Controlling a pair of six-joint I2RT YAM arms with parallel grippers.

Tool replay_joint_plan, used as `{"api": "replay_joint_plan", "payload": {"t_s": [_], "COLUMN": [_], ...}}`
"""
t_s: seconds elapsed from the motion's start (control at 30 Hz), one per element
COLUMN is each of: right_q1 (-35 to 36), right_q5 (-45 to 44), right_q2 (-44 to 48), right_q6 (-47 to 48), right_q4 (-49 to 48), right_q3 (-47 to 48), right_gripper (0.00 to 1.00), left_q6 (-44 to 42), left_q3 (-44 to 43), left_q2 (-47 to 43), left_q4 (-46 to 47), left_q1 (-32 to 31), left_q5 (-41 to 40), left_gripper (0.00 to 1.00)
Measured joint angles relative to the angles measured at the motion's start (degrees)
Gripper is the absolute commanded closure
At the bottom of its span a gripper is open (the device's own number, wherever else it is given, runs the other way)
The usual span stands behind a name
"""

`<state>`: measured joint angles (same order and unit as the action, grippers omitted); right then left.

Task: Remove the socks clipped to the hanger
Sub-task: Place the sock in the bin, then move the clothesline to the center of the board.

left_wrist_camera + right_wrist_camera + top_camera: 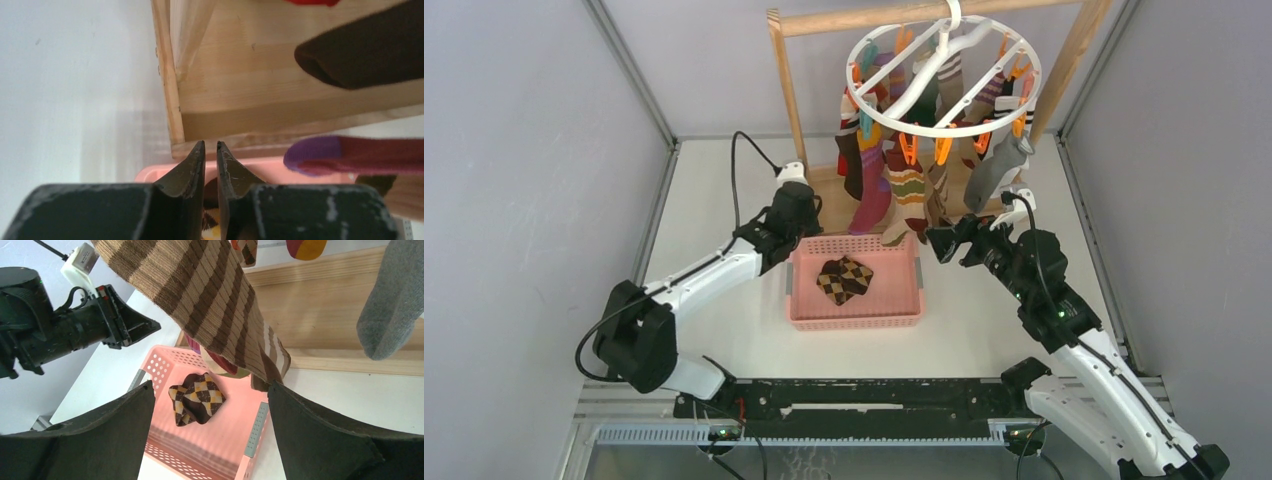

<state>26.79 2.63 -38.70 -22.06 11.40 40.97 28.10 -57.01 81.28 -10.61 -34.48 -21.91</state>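
The round white hanger (944,75) hangs from a wooden bar, with several socks (907,185) clipped under its rim. A brown argyle sock (844,279) lies crumpled in the pink basket (854,320). My left gripper (812,222) sits at the basket's far left corner. In its wrist view the left gripper (210,143) has its jaws nearly together with nothing between them. My right gripper (934,240) is open (210,385) over the basket's far right corner. The toe of a brown striped sock (210,295) hangs just by its right finger (320,430), not gripped.
The wooden rack's base (260,90) lies right ahead of the left gripper, with a dark brown sock (365,50) and a purple-toed sock (350,155) hanging to its right. A grey sock (395,305) hangs right of the striped one. Grey walls enclose the table.
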Motion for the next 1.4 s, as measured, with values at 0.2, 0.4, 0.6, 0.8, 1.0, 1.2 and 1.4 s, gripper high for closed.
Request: {"api": "replay_joint_plan", "payload": {"t_s": [0.2, 0.4, 0.6, 0.8, 1.0, 1.2, 1.4], "right_q1": [0.11, 0.31, 0.31, 0.31, 0.31, 0.31, 0.31], "right_q5": [0.26, 0.44, 0.39, 0.33, 0.35, 0.39, 0.37], "right_q2": [0.33, 0.52, 1.20, 1.31, 1.14, 1.14, 1.53], "right_q6": [-0.39, -0.44, -0.42, -0.42, -0.42, -0.42, -0.37], "right_q4": [0.00, 0.07, 0.66, 0.87, 0.83, 1.25, 1.68], "right_q3": [-0.35, -0.72, -0.94, -0.96, -1.25, -1.73, -1.73], "right_gripper": [0.10, 0.10, 0.10, 0.10, 0.10, 0.10, 0.10], "left_q6": [1.51, 1.60, 1.46, 1.42, 1.27, 0.74, 0.22], "left_q3": [0.63, 0.52, 0.31, -0.74, -3.91, -6.45, -8.79], "left_q2": [2.05, 5.35, 10.86, 11.45, 13.33, 15.10, 16.81], "left_q4": [9.70, 19.26, 20.94, 20.79, 20.15, 18.95, 17.75], "left_q1": [2.08, 2.43, 2.82, 3.54, 5.95, 7.65, 8.98], "left_q5": [-0.61, -3.19, -5.03, -6.47, -6.01, -5.68, -5.05], "left_gripper": [0.81, 0.82, 0.82, 0.82, 0.83, 0.82, 0.82]}}
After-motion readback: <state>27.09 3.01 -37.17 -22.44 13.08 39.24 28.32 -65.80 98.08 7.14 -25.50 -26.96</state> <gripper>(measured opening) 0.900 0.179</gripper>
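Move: The left hand is empty and nearly shut, with the hanger stand's left post in front of it: the post's foot is about 8 cm ahead, 3 cm to the left and 14 cm lower. The brown sock hangs some 8 cm ahead and 9 cm right, and the bin's middle lies roughly 18 cm back, 11 cm right and 13 cm lower. From the right hand, that post foot is about 15 cm ahead, 37 cm left and 25 cm down. Drive the left gripper, fingers kept nearly shut, about 11 cm forward towards the stand's left post, bobbing up and back down by some 3 cm early on, then easing about 3 cm left as it slows. Tip the fingers up and swing them counter-clockwise, each some 10 degrees, and bring the gripper against the post, pushing the stand forward. ##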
